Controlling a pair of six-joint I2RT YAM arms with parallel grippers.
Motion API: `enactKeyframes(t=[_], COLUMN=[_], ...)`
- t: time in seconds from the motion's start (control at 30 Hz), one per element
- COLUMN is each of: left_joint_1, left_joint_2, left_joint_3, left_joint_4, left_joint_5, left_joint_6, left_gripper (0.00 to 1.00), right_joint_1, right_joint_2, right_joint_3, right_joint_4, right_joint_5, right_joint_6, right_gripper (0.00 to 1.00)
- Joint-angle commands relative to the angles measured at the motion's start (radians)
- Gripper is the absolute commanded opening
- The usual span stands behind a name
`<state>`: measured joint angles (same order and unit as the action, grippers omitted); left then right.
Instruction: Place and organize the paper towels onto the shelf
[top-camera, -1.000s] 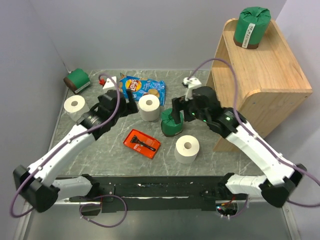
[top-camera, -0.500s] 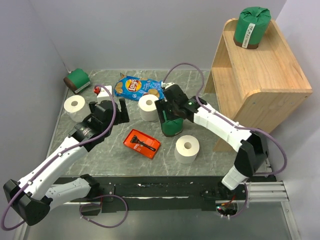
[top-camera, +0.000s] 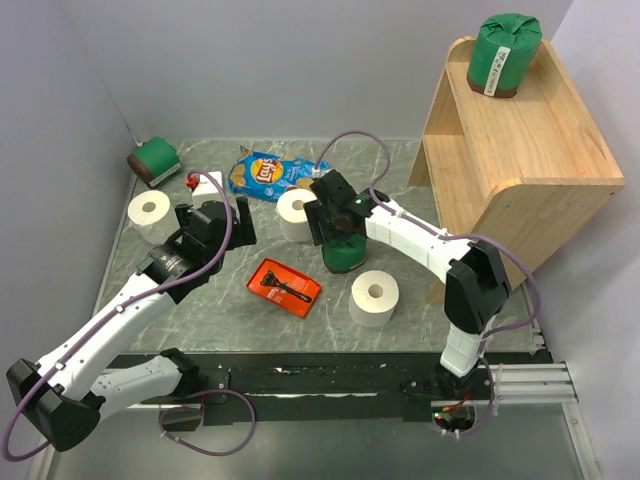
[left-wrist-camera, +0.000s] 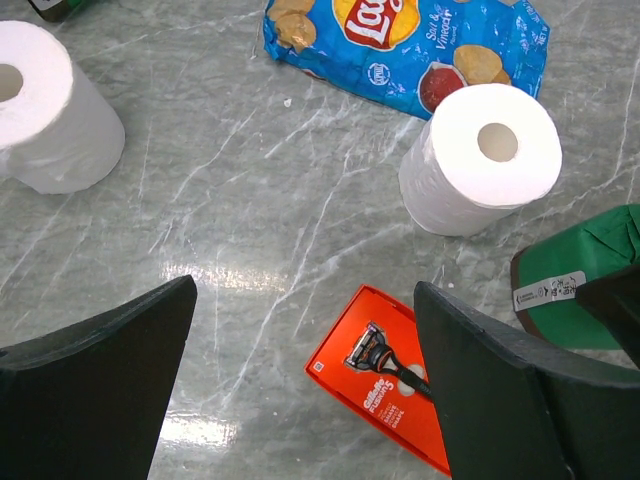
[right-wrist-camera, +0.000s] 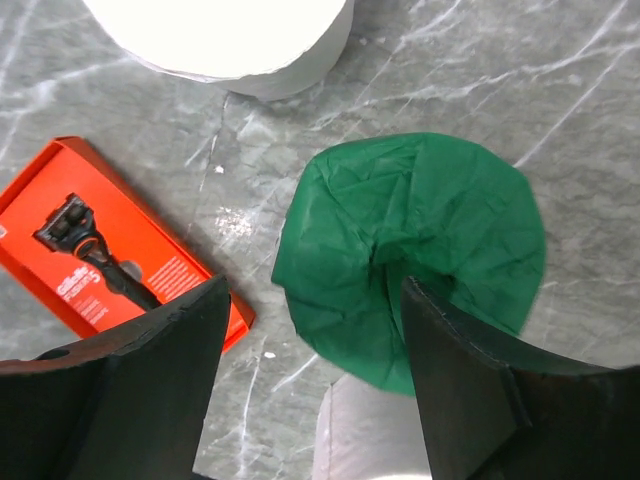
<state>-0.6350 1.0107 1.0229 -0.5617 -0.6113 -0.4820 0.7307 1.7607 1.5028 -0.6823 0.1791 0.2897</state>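
One green-wrapped paper towel roll (top-camera: 506, 55) stands on top of the wooden shelf (top-camera: 530, 170). A second green roll (top-camera: 344, 254) (right-wrist-camera: 415, 240) stands mid-table. My right gripper (top-camera: 335, 222) (right-wrist-camera: 315, 295) hovers open right above it, one finger over its top and the other off to its side. A third green roll (top-camera: 153, 160) lies at the far left. Bare white rolls stand at left (top-camera: 150, 213) (left-wrist-camera: 45, 110), at centre (top-camera: 297, 214) (left-wrist-camera: 490, 160) and at front (top-camera: 373, 297). My left gripper (top-camera: 215, 218) (left-wrist-camera: 305, 300) is open over bare table.
A blue chip bag (top-camera: 270, 175) (left-wrist-camera: 410, 45) lies behind the centre white roll. An orange razor pack (top-camera: 285, 286) (left-wrist-camera: 390, 375) (right-wrist-camera: 110, 260) lies flat between the two grippers. Grey walls close the table at left and back.
My right arm came down toward the middle green roll, and its jaws narrowed. The left arm pulled back slightly, then stayed still.
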Motion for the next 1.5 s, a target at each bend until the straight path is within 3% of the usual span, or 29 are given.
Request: enactKeyframes(t=[0.0,0.33,0.87,1.23,1.47], left_joint_1=[-0.005,-0.005,-0.005,-0.005,-0.005], left_joint_2=[-0.014,-0.007,-0.007,0.0,0.003], left_joint_3=[0.014,0.016,0.016,0.017,0.016], left_joint_4=[0.006,0.002,0.002,0.0,0.0], left_joint_5=[-0.03,-0.036,-0.038,-0.039,-0.044], left_joint_6=[0.016,0.013,0.014,0.014,0.014], left_gripper=[0.96,0.96,0.96,0.96,0.96], right_joint_1=[0.007,0.006,0.007,0.006,0.027], right_joint_2=[0.029,0.083,0.089,-0.059,-0.191], right_joint_3=[0.03,0.002,-0.039,-0.023,0.141], right_joint_4=[0.003,0.021,0.036,0.001,-0.105], right_joint_5=[0.007,0.046,0.077,0.132,0.204], right_joint_6=[0.023,0.02,-0.038,-0.201,-0.348], right_gripper=[0.73,0.66,0.46,0.35,0.33])
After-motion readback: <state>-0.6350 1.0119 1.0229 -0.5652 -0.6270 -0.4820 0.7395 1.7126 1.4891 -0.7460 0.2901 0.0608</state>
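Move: The green paper towel roll stands just under the right hand, its middle about 2 cm ahead, 3 cm to the right and 7 cm below. One white roll stands some 10 cm ahead and 7 cm left of that hand, the other about 9 cm back and 9 cm right; the razor pack lies roughly 3 cm back and 9 cm left. From the left hand the green roll is about 25 cm right, 2 cm ahead and 17 cm below. The green roll is taken by its left part: the right hand sinks about 4 cm onto its top while the fingers close, one outside the left edge, the other in the hollow at the centre, pinching the wrapped wall between them. Keeping that grip, the hand then rises some 5 cm and veers about 3 cm right, away from the razor pack, the wrist rolling with its left side down. ##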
